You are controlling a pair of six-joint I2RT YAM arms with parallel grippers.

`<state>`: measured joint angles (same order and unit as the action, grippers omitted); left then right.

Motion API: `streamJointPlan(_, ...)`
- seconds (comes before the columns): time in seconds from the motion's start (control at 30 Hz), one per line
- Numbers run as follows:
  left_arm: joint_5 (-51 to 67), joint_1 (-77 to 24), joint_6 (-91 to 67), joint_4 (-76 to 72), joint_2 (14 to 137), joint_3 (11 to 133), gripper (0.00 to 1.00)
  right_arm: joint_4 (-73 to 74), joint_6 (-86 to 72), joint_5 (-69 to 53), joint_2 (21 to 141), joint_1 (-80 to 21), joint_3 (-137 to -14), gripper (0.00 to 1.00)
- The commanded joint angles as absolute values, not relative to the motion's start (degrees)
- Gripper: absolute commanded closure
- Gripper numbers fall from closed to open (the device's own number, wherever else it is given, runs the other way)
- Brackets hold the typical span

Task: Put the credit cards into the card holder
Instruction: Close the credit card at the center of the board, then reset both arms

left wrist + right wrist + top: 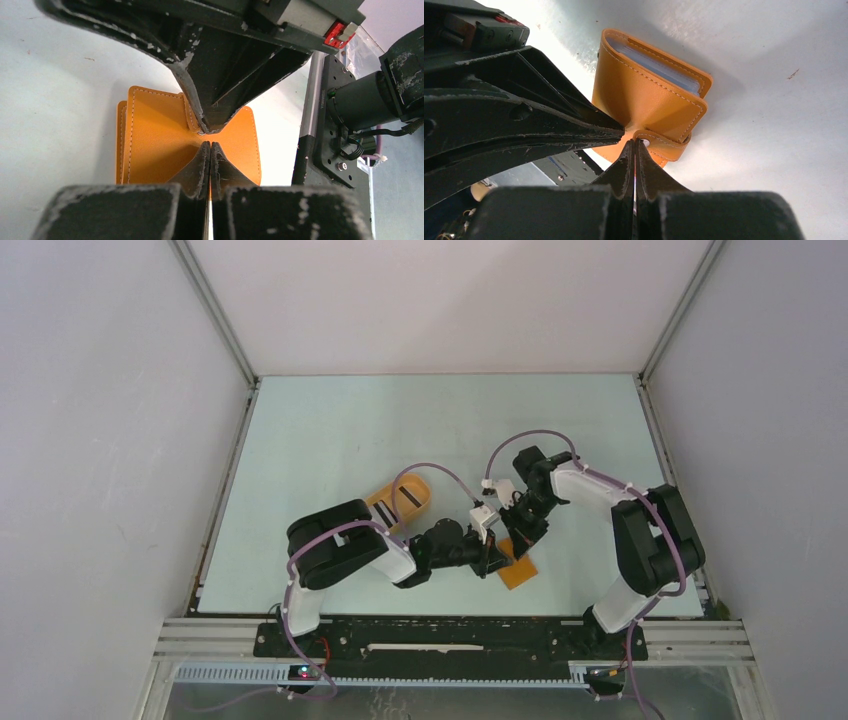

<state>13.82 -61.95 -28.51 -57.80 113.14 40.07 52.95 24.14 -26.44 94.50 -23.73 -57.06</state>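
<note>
The card holder point(520, 572) point(155, 145) point(644, 95), an orange-tan wallet, lies folded on the table between the two arms. Clear plastic sleeves show edge-on between its leaves. My left gripper point(497, 558) point(210, 145) is shut, with nothing between its fingers, and its tips rest on the wallet's upper face. My right gripper point(521, 540) point(634, 141) is shut too, its tips against the snap strap point(669, 145) at the wallet's edge. The two tips meet nearly nose to nose over the strap. A credit card point(411, 496) with a black stripe lies in the tray.
An oval orange tray point(388, 502) sits left of the wallet, partly behind my left arm. White walls and metal rails enclose the table point(330, 440). The near metal frame point(320, 100) runs just in front of the wallet.
</note>
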Motion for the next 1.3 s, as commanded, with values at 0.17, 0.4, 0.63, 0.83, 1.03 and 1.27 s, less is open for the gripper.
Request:
streamJointPlan(0.17, 13.32, -61.27, -27.96, -57.67, 112.72, 38.02, 1.00, 49.71, 23.56, -23.66, 99.56, -25.39, -55.89, 1.00)
streamJointPlan(0.4, 12.91, -61.26, -28.21, -58.18, 112.12, 37.23, 1.00, 50.10, 23.65, -23.84, 99.77, -26.71, -55.90, 1.00)
streamJointPlan(0.63, 12.46, -61.17, -28.55, -58.36, 111.32, 36.61, 1.00, 49.66, 23.30, -23.21, 99.58, -27.29, -55.74, 1.00)
streamJointPlan(0.83, 10.95, -61.17, -28.51, -56.88, 106.80, 34.54, 0.98, 50.86, 25.91, -28.39, 92.22, -25.44, -57.08, 0.57)
streamJointPlan(1.03, 7.35, -61.17, -26.02, -47.49, 93.66, 31.74, 0.85, 52.81, 30.48, -33.80, 79.96, -21.87, -57.81, 0.40)
streamJointPlan(1.27, 0.51, -61.17, -15.92, -17.43, 70.48, 35.20, 0.74, 48.57, 33.21, -32.94, 56.52, -11.16, -57.88, 0.01)
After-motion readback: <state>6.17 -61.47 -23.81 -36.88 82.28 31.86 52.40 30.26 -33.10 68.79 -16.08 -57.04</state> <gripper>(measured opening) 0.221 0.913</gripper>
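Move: Directly under both hands' shut fingertips lies the closed card holder. Its middle is about 1 cm below and 1 cm back of the left hand point, and about 1 cm below, 1 cm back and 1 cm to the left of the right one, which rests at the strap's snap. The tan tray stands some 13 cm ahead and 22 cm to the left of the left hand, 2 cm lower; from the right hand, roughly 12 cm ahead and 24 cm left. Pressing on the snap goes on at first, the right fingertips staying shut and sinking only slightly while the left ones stay by the strap. Then both hands come free: the right opens wide and climbs about 11 cm, ending slightly forward, fingertips swinging forward some 30 degrees; the left rises 9 cm and draws 6 cm left, away from the card holder, opening a little. ##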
